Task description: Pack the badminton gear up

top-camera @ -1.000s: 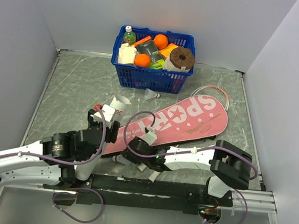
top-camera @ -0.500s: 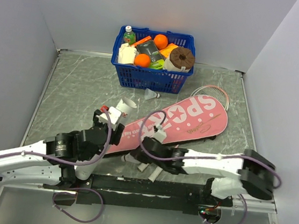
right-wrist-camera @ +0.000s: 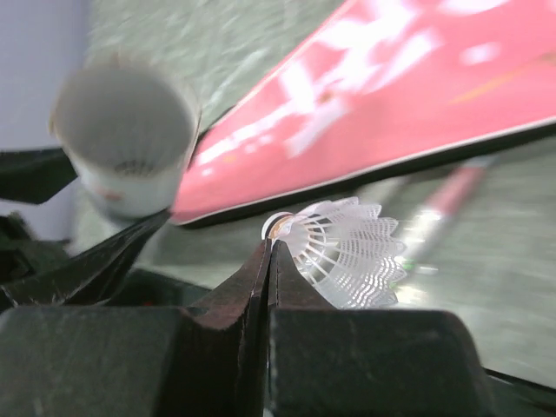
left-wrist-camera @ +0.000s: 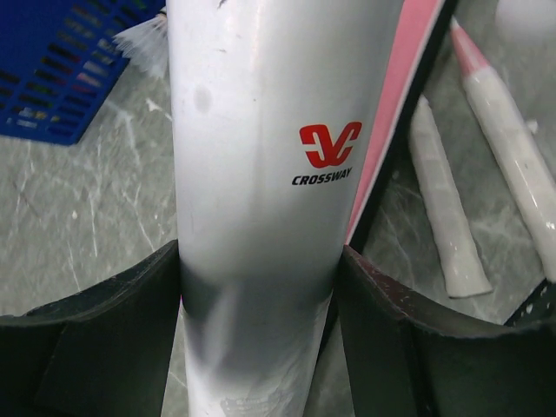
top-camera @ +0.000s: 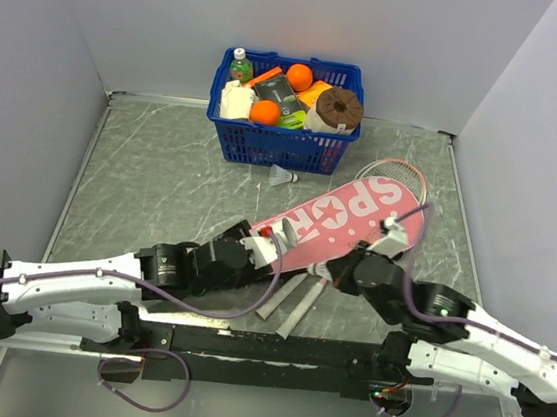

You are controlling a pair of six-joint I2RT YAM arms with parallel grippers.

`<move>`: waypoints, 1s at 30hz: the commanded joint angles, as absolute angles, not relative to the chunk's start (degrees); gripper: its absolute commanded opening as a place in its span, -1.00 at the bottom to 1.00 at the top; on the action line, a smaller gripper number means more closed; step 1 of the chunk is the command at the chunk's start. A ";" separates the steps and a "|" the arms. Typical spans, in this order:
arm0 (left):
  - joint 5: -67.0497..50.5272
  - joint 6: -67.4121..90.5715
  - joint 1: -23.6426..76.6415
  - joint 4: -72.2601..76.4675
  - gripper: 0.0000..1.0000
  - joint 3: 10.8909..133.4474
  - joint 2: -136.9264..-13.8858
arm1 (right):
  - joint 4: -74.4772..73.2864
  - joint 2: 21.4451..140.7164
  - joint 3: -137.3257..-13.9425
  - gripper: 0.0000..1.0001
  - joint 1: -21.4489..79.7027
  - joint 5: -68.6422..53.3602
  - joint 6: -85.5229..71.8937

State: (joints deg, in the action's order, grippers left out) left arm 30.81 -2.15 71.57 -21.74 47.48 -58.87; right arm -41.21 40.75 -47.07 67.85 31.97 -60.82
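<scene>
My left gripper (top-camera: 270, 243) is shut on the long white tube (left-wrist-camera: 261, 174), which bears a red "CROSSWAY" mark and lies over the near end of the pink "SPORT" cover (top-camera: 357, 223). My right gripper (top-camera: 336, 272) is shut on the cork tip of a white shuttlecock (right-wrist-camera: 347, 252), held well above the table. The tube's open end (right-wrist-camera: 126, 139) faces it from the left, a short way off. Two white-pink racket handles (top-camera: 293, 301) stick out from under the cover, and the racket heads (top-camera: 395, 172) show past its far end. A second shuttlecock (top-camera: 282, 176) lies by the basket.
A blue plastic basket (top-camera: 277, 148) of groceries stands at the back centre, against the rear wall. Grey walls close in the table on the left, right and back. A black rail (top-camera: 273, 347) runs along the near edge between the arm bases.
My left arm has carried the tube to the right and lower, over the cover's near end. My right arm has swung out to the right, uncovering the racket handles.
</scene>
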 commanded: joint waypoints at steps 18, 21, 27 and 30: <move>13.01 -7.91 76.90 -16.34 -0.98 43.68 -53.18 | -47.20 35.16 -57.74 -1.00 66.97 17.67 -36.91; 13.54 -7.47 77.43 -16.44 -0.98 43.16 -52.56 | -44.65 35.86 -57.66 -1.00 66.97 16.44 -36.39; 12.92 -6.86 78.13 -14.50 -0.98 40.96 -50.80 | -40.53 39.20 -57.31 -1.00 66.97 13.02 -35.95; 13.36 -6.59 78.57 -14.94 -0.98 41.04 -50.98 | -38.15 39.99 -56.87 -1.00 66.97 12.13 -35.77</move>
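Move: The white tube's open mouth, aimed at by the right hand and its pinched shuttlecock, lies about 8 cm to that hand's left, 5 cm ahead and 3 cm higher. On the table some 18 cm below, the pink-tipped handle is about 4 cm left, level fore and aft; the plain handle 8 cm left, 1 cm ahead. From the left hand, clasping the tube, the shuttlecock is roughly 11 cm right, 4 cm back and 2 cm up. Back about 7 cm and some 3 cm right, the left hand brings the still-clasped tube towards the shuttlecock, turning it about 25 degrees clockwise. The right hand swings right first, then returns left while rising and drawing back, turning counter-clockwise to point at the tube's mouth; its shut fingers keep pinching the cork. ##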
